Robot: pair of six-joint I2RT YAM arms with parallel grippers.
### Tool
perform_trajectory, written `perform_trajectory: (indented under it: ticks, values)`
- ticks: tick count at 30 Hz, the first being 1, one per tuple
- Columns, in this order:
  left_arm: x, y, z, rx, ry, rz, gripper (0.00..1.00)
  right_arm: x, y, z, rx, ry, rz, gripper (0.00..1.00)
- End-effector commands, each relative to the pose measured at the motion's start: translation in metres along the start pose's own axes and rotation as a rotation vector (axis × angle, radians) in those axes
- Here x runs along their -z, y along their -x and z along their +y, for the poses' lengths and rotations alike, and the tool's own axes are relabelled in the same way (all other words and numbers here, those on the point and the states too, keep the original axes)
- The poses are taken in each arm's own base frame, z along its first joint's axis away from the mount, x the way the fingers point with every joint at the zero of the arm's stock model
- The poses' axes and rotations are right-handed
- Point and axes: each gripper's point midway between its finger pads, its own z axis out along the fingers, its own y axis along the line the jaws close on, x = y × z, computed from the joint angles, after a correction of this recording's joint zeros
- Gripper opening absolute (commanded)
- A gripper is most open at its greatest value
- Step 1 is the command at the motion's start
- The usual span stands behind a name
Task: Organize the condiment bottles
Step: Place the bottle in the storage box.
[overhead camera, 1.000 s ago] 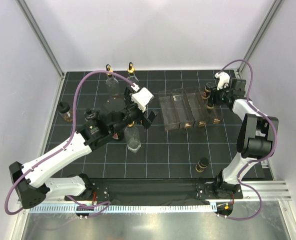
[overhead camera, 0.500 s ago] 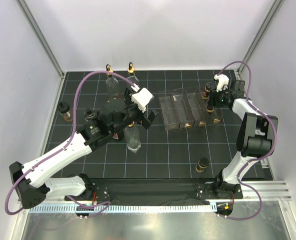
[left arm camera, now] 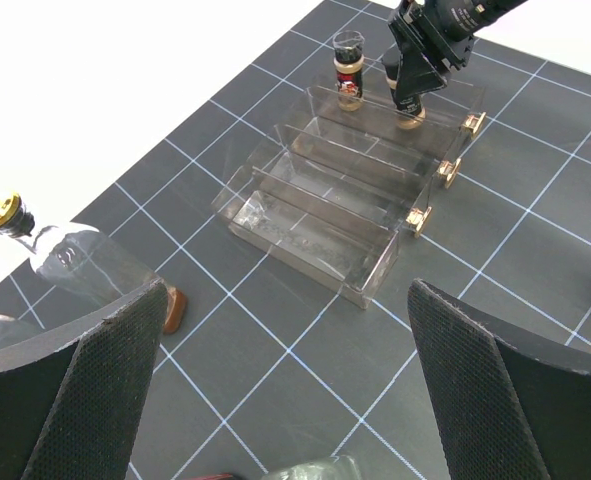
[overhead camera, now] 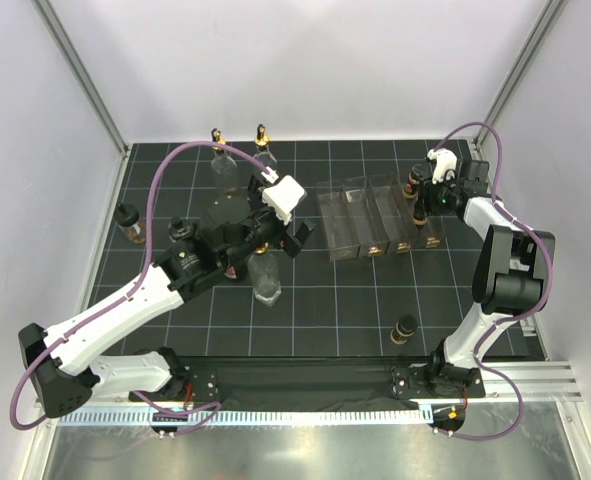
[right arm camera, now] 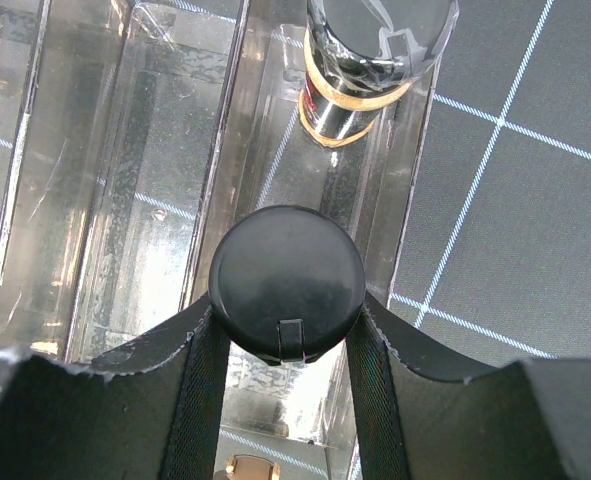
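My right gripper (right arm camera: 287,325) is shut on a small dark black-capped bottle (right arm camera: 287,282), held upright over the rightmost lane of the clear rack (right arm camera: 125,180). Another small bottle with a clear cap (right arm camera: 373,60) stands further along that lane. In the top view the right gripper (overhead camera: 422,203) is at the rack's (overhead camera: 360,215) right side. My left gripper (overhead camera: 278,238) stands open above the mat with nothing between its fingers (left arm camera: 505,390). A clear bottle (overhead camera: 266,277) stands just below it. Two tall gold-topped bottles (overhead camera: 220,155) (overhead camera: 263,142) stand at the back.
A small dark bottle (overhead camera: 128,222) stands near the left wall and another (overhead camera: 405,328) at the front right of the gridded mat (overhead camera: 355,300). White walls close the back and sides. The rack's three left lanes hold nothing.
My right gripper, with the black-capped bottle, has barely moved. The left arm has not moved.
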Motion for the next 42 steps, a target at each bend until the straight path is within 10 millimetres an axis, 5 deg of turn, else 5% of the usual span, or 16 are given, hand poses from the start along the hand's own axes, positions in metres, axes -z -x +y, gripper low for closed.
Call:
perform_trajectory:
  ticks: [1,15,20,29,35,42]
  values:
    - [0.007,0.016,0.007,0.001,0.02,-0.061,1.0,0.008,0.024,-0.004,0.035,-0.028,-0.061,0.45]
    - [0.008,0.017,0.005,0.004,0.013,-0.067,1.0,0.014,0.023,-0.003,0.041,-0.042,-0.073,0.56]
    - [0.009,0.019,0.004,0.009,0.006,-0.071,1.0,0.032,0.038,-0.003,0.072,-0.067,-0.114,0.7]
    - [0.012,0.021,0.002,0.017,-0.007,-0.081,1.0,0.07,0.063,0.007,0.13,-0.077,-0.166,0.73]
    - [0.013,0.021,0.002,0.014,-0.008,-0.083,1.0,0.114,0.058,0.048,0.253,0.067,-0.149,0.74]
    - [0.016,0.024,0.002,0.017,-0.011,-0.093,1.0,0.165,-0.002,0.122,0.461,0.367,-0.056,0.74]
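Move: The bottle is already standing in the storage box's rightmost compartment, right between the right hand's fingers, its middle some 2 cm below them. The other seasoning bottle stands in the same compartment, about 8 cm ahead and 2 cm left; that compartment's gold handle is roughly 8 cm back, 1 cm right and 5 cm down. From the idle left hand the gripped bottle lies about 18 cm ahead, 34 cm right and 27 cm down. Nearly in place at first, the right hand spreads its fingers and lets go of the bottle's cap, then lifts clear almost straight up. With about 12 cm of rise in all, it then swings quickly back some 10 cm and a little left, away from the bottle, turning counter-clockwise and tipping the fingers up about 10 degrees, fingers still apart. ##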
